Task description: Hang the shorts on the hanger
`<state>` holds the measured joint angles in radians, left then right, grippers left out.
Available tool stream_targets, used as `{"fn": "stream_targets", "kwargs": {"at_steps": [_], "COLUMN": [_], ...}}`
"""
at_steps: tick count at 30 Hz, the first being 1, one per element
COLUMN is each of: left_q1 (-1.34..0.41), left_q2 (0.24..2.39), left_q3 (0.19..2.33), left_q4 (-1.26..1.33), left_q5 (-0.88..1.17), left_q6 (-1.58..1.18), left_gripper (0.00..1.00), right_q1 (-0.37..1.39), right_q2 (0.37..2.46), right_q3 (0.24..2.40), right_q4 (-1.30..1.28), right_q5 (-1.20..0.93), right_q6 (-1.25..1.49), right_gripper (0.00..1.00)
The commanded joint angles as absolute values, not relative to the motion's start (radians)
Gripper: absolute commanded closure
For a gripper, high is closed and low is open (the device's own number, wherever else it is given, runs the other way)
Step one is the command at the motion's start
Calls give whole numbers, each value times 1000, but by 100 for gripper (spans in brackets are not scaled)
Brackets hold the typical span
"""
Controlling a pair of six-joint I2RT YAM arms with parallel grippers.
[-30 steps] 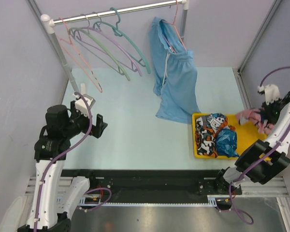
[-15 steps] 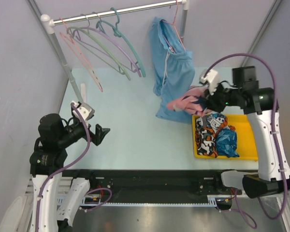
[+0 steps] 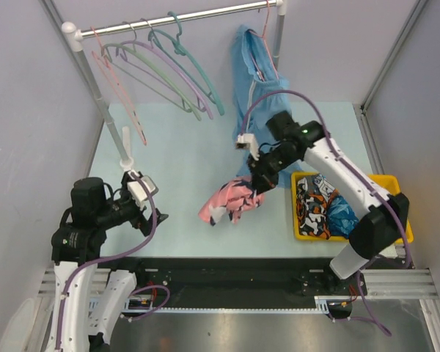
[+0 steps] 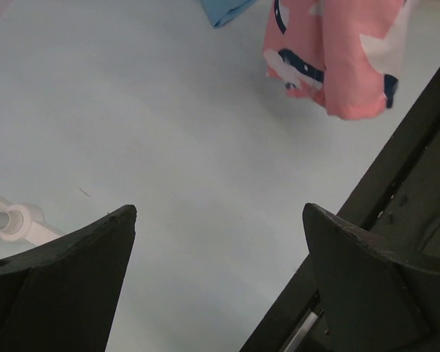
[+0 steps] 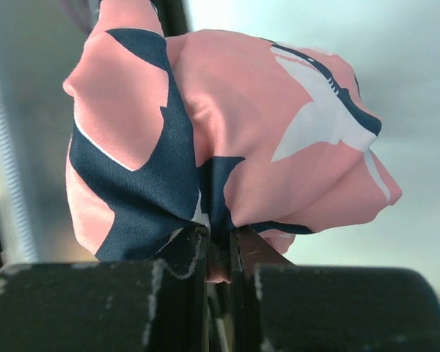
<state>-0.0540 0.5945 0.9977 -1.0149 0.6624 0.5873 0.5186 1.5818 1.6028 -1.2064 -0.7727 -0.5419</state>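
Note:
The shorts, pink with a navy and white print, hang bunched just above the middle of the table. My right gripper is shut on their upper right edge. In the right wrist view the fabric bulges out above the closed gripper, pinched between its fingers. The teal-green hanger hangs by its hook from the rail at the back. Low at the near left, my left gripper is open and holds nothing. Its wrist view shows the spread gripper over bare table, with the shorts beyond.
A yellow tray at the right holds patterned clothes. Light-blue shorts hang from the rail. Pale green, purple and pink hangers hang left of the teal one. A slanted pole stands at the left.
My right arm has swung left from beyond the tray to the table's middle, carrying the shorts. The left arm has sunk and pulled back a little, still open.

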Motion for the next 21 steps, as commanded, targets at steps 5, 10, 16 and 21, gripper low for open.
{"fn": "stream_targets", "kwargs": {"at_steps": [5, 10, 16, 21], "left_q1": [-64, -218, -350, -459], "left_q2": [634, 695, 722, 741], "left_q3": [1011, 991, 922, 836], "left_q4": [-1010, -936, -920, -870], "left_q5": [772, 660, 577, 497], "left_q6": [758, 776, 850, 876], "left_gripper": [2, 3, 4, 5], "right_q1": [592, 606, 586, 493], "right_q2": [1747, 1834, 1904, 1890], "right_q3": [1579, 1491, 1385, 1482], "right_q4": [-1166, -993, -859, -896], "right_q5": [-1129, -1131, -866, -739], "right_q6": [-430, -206, -43, -49], "right_gripper": [100, 100, 24, 18]}}
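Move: The right hand already grips the bunched pink shorts, whose middle is about 9 cm to its left, 2 cm back and 7 cm lower; the bare table spot for them is some 14 cm left, 6 cm back and 19 cm below. Level with it, the yellow tray is about 35 cm right, with the patterned garment 22 cm right, 2 cm ahead. The blue shorts hang roughly 18 cm ahead. For the left hand, the pink shorts are some 24 cm right and 5 cm ahead. The right hand lowers the pink shorts about 14 cm to the bare table between the arms, first sweeping some 5 cm left and a little back as it sinks, then dropping almost straight down with its forward side tipping down about 35 degrees, and near the bottom spreads its fingers wide to let go of the cloth. Meanwhile the open left hand dips and shifts right towards the shorts, turning its fingers some 20 degrees clockwise, without reaching them. ##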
